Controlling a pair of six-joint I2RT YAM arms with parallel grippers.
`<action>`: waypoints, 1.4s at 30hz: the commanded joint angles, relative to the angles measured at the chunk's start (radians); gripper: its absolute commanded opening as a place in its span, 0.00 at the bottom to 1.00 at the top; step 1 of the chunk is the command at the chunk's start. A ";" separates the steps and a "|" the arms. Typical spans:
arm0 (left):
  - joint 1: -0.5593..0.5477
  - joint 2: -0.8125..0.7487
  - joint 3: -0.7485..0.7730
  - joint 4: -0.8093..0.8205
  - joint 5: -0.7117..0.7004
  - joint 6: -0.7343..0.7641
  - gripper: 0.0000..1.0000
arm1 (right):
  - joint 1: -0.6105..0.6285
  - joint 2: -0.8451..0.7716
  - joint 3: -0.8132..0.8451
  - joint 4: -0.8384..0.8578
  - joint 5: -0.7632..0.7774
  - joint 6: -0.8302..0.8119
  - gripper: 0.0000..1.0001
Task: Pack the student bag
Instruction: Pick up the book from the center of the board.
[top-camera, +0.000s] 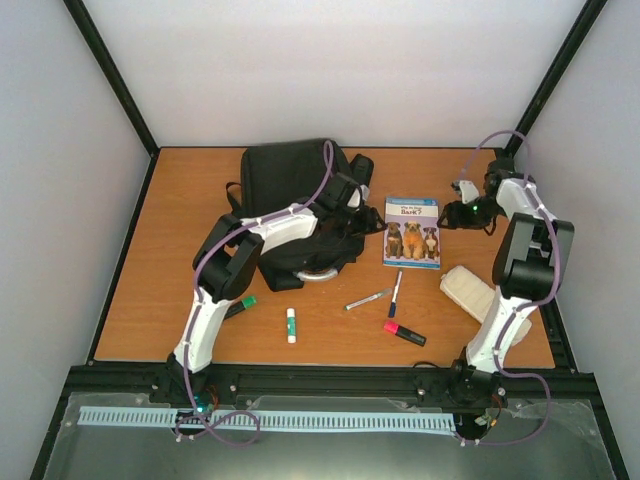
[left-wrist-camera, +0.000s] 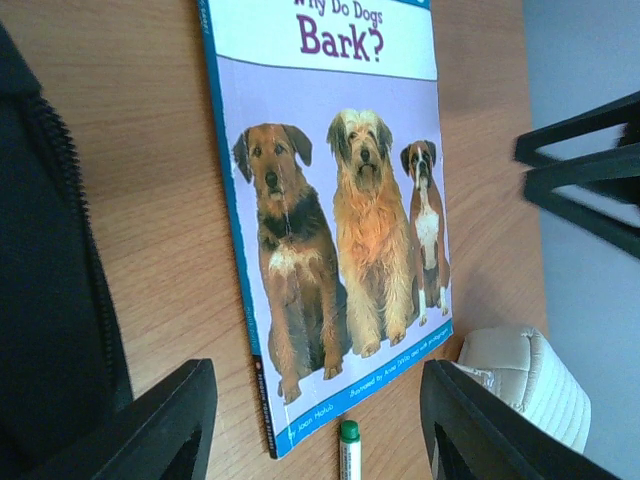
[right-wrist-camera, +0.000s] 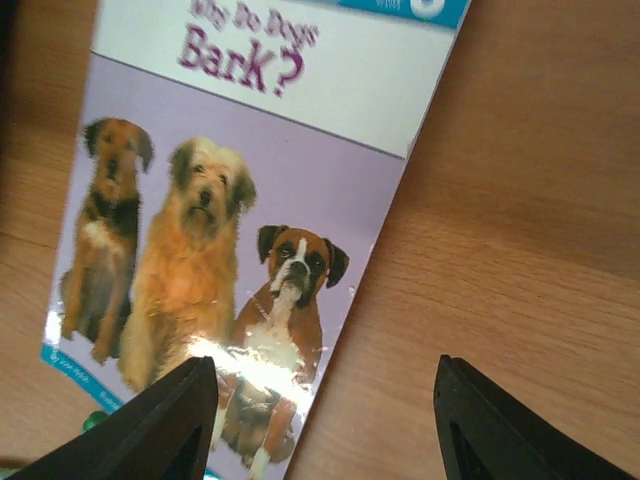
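The student bag (top-camera: 290, 185), a big black fabric backpack, lies at the back middle of the table; in the left wrist view its black side (left-wrist-camera: 50, 300) fills the left edge. My left gripper (top-camera: 365, 222) hovers off the bag's right side, between it and the dog book (top-camera: 411, 232). That gripper (left-wrist-camera: 320, 430) is open and holds nothing, with the book's lower corner (left-wrist-camera: 330, 230) below the gap. My right gripper (top-camera: 452, 205) hangs open by the book's right edge. Seen from the right wrist, this gripper (right-wrist-camera: 325, 430) is empty above the book's edge (right-wrist-camera: 220, 250) and bare wood.
A cream ribbed pencil case (top-camera: 468, 292) lies at the right (left-wrist-camera: 530, 385). Near the front lie a silver marker (top-camera: 368, 299), a dark pen (top-camera: 397, 290), a pink highlighter (top-camera: 404, 333), a glue stick (top-camera: 291, 324) and a green marker (top-camera: 240, 305). A green-capped pen (left-wrist-camera: 349, 445) lies just below the book.
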 joint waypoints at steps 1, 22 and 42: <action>-0.026 0.044 0.083 0.011 0.061 0.026 0.59 | -0.001 -0.100 -0.022 -0.003 -0.008 -0.005 0.60; -0.044 0.182 0.181 -0.119 -0.054 -0.051 0.64 | 0.009 0.031 -0.087 0.029 -0.063 -0.025 0.23; -0.044 0.325 0.282 -0.104 0.047 -0.142 0.60 | 0.020 0.112 -0.092 0.006 -0.001 -0.022 0.19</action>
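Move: The book lies flat between the hands. Its middle is about 9 cm to the right of the left hand, 2 cm ahead and 8 cm below; the backpack sits some 19 cm to that hand's left and 5 cm farther out, and the blue pen about 15 cm back and 5 cm to its right. From the right hand the book's middle is about 8 cm to the left, level fore and aft and 5 cm below, with the pencil case some 18 cm back and 11 cm to the right. The right hand first rises about 4 cm, then sinks some 8 cm onto the book's right edge, easing back a couple of centimetres while its wide fingers close to a narrow gap that straddles the edge. The left hand goes about 3 cm right to the spine, sinks some 5 cm and edges farther right over it, fingers staying well open, one above the cover and the other beside the spine. ##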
